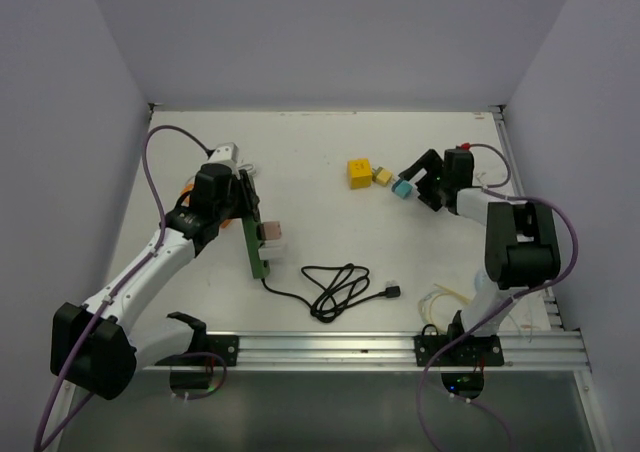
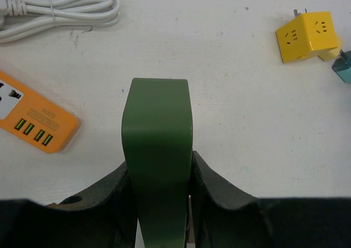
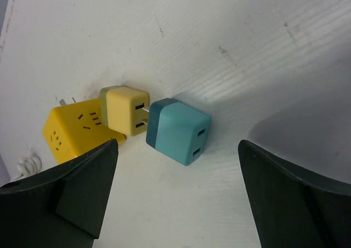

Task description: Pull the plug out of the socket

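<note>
My left gripper [image 1: 245, 204] [image 2: 159, 168] is shut on a dark green socket strip [image 1: 257, 247] [image 2: 157, 116], which it holds in the air above the table. A pink plug [image 1: 271, 234] and a white plug sit on the strip's right face. My right gripper [image 1: 418, 184] [image 3: 178, 145] is open at the back right, its jaws wide apart on either side of a teal cube plug [image 1: 402, 188] [image 3: 178, 130] that lies on the table, just let go. Metal prongs bridge the teal cube and a pale yellow cube [image 3: 126, 110]; how deep they sit I cannot tell.
A yellow cube socket [image 1: 359, 173] [image 2: 304, 35] lies just left of the pale yellow cube. The green strip's black cord [image 1: 335, 290] coils near the front rail. An orange power strip [image 2: 33, 122] and a white cable [image 2: 60, 12] lie by my left arm.
</note>
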Tool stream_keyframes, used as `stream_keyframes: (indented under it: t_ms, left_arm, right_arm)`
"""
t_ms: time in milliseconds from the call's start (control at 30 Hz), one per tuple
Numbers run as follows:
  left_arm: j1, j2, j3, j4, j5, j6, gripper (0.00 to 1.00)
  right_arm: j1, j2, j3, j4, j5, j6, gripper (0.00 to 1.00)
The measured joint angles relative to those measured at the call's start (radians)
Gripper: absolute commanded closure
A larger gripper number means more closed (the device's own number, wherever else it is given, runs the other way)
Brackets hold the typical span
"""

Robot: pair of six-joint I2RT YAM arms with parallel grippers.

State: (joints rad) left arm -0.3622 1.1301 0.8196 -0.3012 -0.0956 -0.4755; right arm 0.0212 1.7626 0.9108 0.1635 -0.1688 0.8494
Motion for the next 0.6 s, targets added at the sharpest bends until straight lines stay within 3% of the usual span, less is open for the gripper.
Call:
stream_keyframes:
  t_ms: [233,600]
  left_arm:
    - [0.000,0.000,0.000,0.006,0.014,0.006,1.00]
    - [0.000,0.000,0.000,0.010,0.034,0.016,1.00]
  right_arm:
    - [0.037,-0.159,0.008,-0.179,0.113,-0.116,0.02]
    - [0.403,-0.280,0.093,-0.229,-0.010,-0.282,0.01]
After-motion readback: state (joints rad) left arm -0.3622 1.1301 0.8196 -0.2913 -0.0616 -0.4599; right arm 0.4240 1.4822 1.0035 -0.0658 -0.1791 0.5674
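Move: The pink plug, still in the green socket held by the left gripper, lies about 37 cm left of the right hand, 14 cm back and 6 cm higher; the white plug sits some 3 cm back of it and 3 cm lower. Near the right hand are the loose teal plug, 3 cm left and 1 cm ahead, and the yellow cube, 14 cm left, 5 cm ahead. From the left hand the pink plug is roughly 3 cm back, 5 cm right, 4 cm down. Lift the open right gripper clear of the loose teal plug and, after easing a centimetre right, swing it left about 16 cm, rising some 11 cm and drawing back, past the near side of the yellow cube towards the pink plug. Turn the wrist some 30 degrees counter-clockwise, tipping the fingers up a little; keep the left gripper clamped on the green socket. ##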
